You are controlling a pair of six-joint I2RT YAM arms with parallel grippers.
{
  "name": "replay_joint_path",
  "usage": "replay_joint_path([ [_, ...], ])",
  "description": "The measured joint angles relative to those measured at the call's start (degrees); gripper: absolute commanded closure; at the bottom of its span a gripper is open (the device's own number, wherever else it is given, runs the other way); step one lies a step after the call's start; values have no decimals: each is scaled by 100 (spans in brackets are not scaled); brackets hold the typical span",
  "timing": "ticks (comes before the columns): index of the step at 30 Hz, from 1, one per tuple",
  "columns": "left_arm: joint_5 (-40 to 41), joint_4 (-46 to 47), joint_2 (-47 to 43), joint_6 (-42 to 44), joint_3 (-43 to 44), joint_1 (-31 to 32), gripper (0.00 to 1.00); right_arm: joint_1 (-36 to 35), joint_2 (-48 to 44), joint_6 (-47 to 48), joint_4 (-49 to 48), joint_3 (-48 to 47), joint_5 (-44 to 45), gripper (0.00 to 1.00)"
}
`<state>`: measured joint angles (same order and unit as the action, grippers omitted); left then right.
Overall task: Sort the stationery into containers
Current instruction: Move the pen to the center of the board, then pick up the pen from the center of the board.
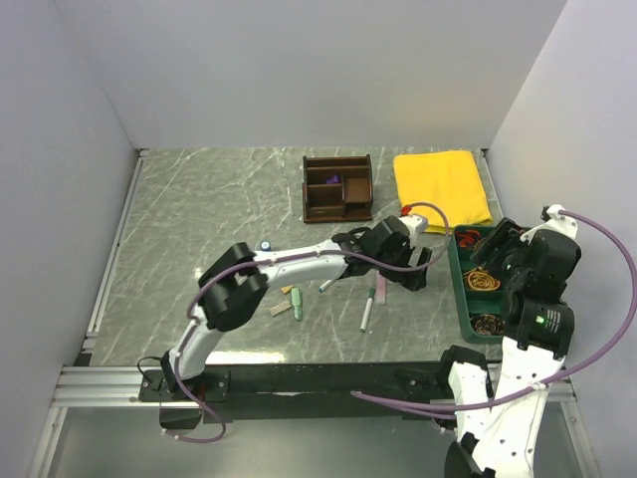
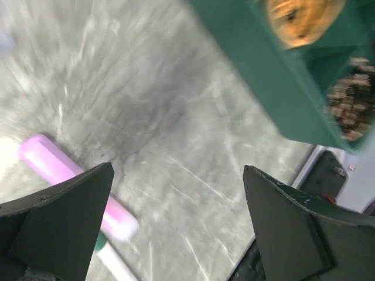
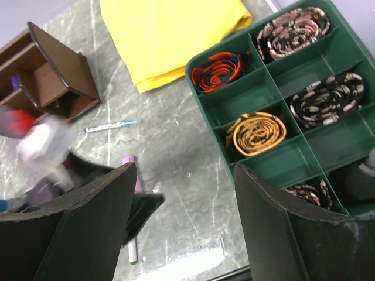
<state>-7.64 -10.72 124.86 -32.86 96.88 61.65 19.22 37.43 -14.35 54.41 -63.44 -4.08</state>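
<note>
My left gripper (image 1: 416,267) hangs open over the table just left of the dark green tray (image 1: 460,299), with nothing between its fingers. In the left wrist view it (image 2: 176,175) frames bare table, and a pink eraser (image 2: 64,175) lies by its left finger above a green-capped white pen (image 2: 111,259). My right gripper (image 3: 184,170) is open and empty above the tray's (image 3: 275,96) left edge. The brown wooden organiser (image 1: 338,187) stands at the back. A blue-capped pen (image 3: 111,124) lies near it. Tan and green erasers (image 1: 289,304) and a tiny bottle (image 1: 266,244) lie further left.
A folded yellow cloth (image 1: 443,187) lies behind the tray. Coiled bands (image 3: 255,133) fill several tray compartments. White walls close in the table on three sides, and a black rail (image 1: 328,378) runs along the near edge.
</note>
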Motion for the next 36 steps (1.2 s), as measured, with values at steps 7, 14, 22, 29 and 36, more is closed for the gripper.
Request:
replay_joint_path([
  [7, 1351, -404, -1204, 946, 66, 295, 20, 7, 184, -17, -385, 44, -273, 24],
  [14, 2284, -1113, -1373, 645, 44, -118, 27, 7, 564, -131, -809, 149, -492, 24],
  [22, 1880, -1377, -861, 682, 101, -494, 27, 7, 780, -70, -911, 205, -601, 24],
  [29, 1587, -1443, -103, 404, 151, -439, 37, 7, 1062, -15, -911, 205, -662, 25],
  [36, 1456, -1368, 372, 321, 450, -452, 36, 7, 1189, -13, -909, 205, -717, 25],
])
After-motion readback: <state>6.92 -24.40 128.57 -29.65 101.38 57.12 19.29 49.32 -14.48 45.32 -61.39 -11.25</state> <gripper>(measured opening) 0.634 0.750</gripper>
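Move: The pink pen the left hand has just let go of lies about 4 cm ahead of this hand and 7 cm to its left, some 6 cm lower on the board. The green-capped marker is about 10 cm left and 2 cm back, the clear-capped marker roughly 17 cm ahead and 9 cm left, and the green tray's middle some 22 cm right and 4 cm ahead. From the right hand the pen is about 20 cm left, 7 cm ahead and 25 cm below. The left hand, empty and wide open, lifts about 11 cm clear, swings forward and left by some 9 cm towards the pink pen, then sinks about 16 cm to the pen's far end, steepening its fingers and narrowing their gap by about a third, the right finger ending against the pen's side. Meanwhile the open right hand glides about 6 cm forward and sinks a little, touching nothing. ##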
